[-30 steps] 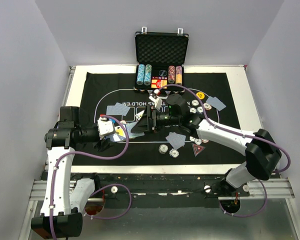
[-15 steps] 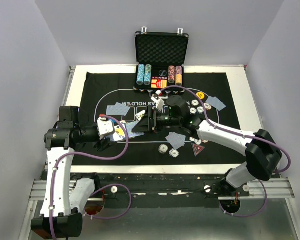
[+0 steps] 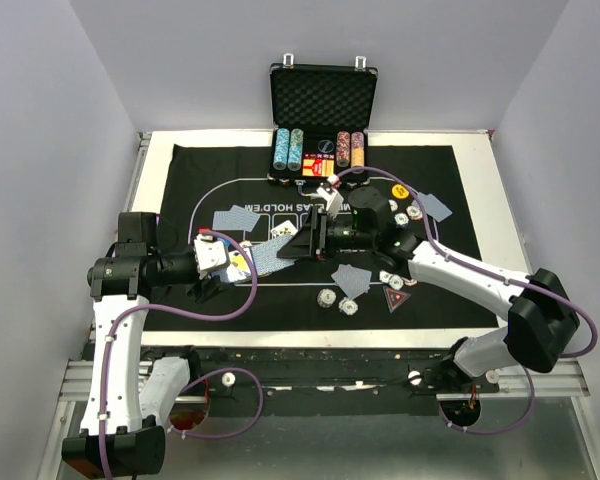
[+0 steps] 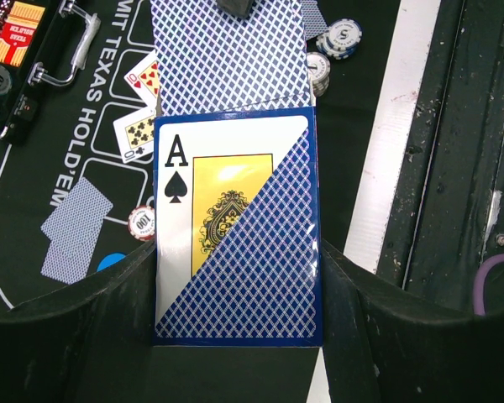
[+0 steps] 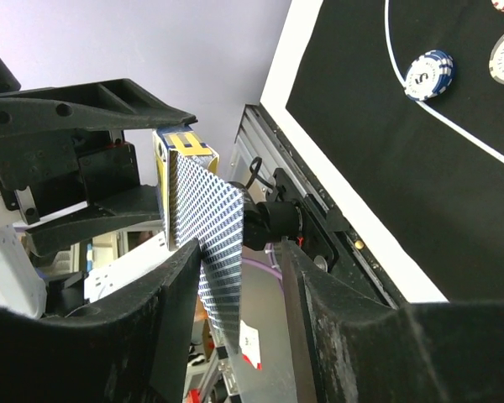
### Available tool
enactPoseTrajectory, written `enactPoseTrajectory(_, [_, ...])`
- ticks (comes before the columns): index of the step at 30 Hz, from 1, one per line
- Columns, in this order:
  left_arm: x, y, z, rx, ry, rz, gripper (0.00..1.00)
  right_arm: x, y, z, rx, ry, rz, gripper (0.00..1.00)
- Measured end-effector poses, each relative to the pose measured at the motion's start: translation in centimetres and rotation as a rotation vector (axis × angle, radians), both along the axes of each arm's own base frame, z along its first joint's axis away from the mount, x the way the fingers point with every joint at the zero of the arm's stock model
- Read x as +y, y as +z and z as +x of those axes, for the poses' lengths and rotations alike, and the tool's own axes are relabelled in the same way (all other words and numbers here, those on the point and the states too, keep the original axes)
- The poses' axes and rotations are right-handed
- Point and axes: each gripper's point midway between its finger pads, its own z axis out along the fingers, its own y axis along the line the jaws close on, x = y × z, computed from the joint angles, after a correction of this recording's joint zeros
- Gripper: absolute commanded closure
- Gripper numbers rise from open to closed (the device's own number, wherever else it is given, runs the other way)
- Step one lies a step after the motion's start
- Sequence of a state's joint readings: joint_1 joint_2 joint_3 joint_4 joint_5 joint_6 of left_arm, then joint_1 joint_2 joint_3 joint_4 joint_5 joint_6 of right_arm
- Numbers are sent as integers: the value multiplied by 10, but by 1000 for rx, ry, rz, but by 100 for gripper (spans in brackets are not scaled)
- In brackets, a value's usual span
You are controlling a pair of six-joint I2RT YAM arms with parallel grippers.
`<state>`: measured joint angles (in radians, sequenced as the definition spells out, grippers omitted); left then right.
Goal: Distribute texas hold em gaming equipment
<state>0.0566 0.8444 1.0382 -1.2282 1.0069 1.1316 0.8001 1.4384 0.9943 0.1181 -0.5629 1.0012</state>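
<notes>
My left gripper (image 3: 228, 265) (image 4: 235, 281) is shut on a blue pack of playing cards (image 4: 235, 252) with an ace of spades printed on it, held above the mat's left part. Overlapping blue-backed cards stick out of the pack's far end. My right gripper (image 3: 300, 243) (image 5: 242, 252) faces the pack with these cards between its jaws. The cards lean on the left finger, a gap shows to the right finger, and the jaws are open. Poker chips (image 3: 336, 301), a red triangular marker (image 3: 395, 298) and a yellow button (image 3: 401, 191) lie on the mat.
The open black case (image 3: 323, 100) with chip rows (image 3: 288, 150) stands at the back centre. Face-down cards (image 3: 235, 217) (image 3: 352, 278) (image 3: 435, 206) lie on the black mat (image 3: 230, 165). Face-up tens (image 4: 139, 101), a blue button (image 4: 109, 262) and more chips (image 4: 340, 38) lie below the pack.
The right gripper's jaws have narrowed around the cards and the gripper has moved right, away from the pack. More of the blue-backed cards now shows out of the pack. The left arm has stayed still.
</notes>
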Motion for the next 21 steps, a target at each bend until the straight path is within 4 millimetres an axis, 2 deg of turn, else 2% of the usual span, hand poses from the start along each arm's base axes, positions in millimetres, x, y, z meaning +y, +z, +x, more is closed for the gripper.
enactPoseTrajectory(13, [0, 0, 0, -1, 0, 0, 55, -9, 5, 1, 8, -22, 4, 68])
enactPoseTrajectory(21, [0, 0, 0, -1, 0, 0, 55, -16, 8, 2, 10, -34, 0, 70])
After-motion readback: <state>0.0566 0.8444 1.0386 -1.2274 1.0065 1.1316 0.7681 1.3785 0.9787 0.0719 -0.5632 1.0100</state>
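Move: The right hand is already at the outer end of the top card, which sticks out of the card box; the card's middle lies about 3 cm to the left, 1 cm back and 1 cm up. The box is 11 cm left, 3 cm back and 4 cm higher. On the table some 20 cm below, the face-up cards lie 8 cm ahead and 2 cm left, the chip stacks 8 cm back and 9 cm right. From the left hand, the top card is 8 cm right, 3 cm ahead, 4 cm lower. The right hand keeps drawing the top card out, going about 1.5 cm to the right, away from the card box, and rising nearly 1 cm late on, while its fingers narrow from about half open to under a third around the card's outer end. The left hand stays still and keeps its hold on the box, so the top card slides outward over the card beneath. ##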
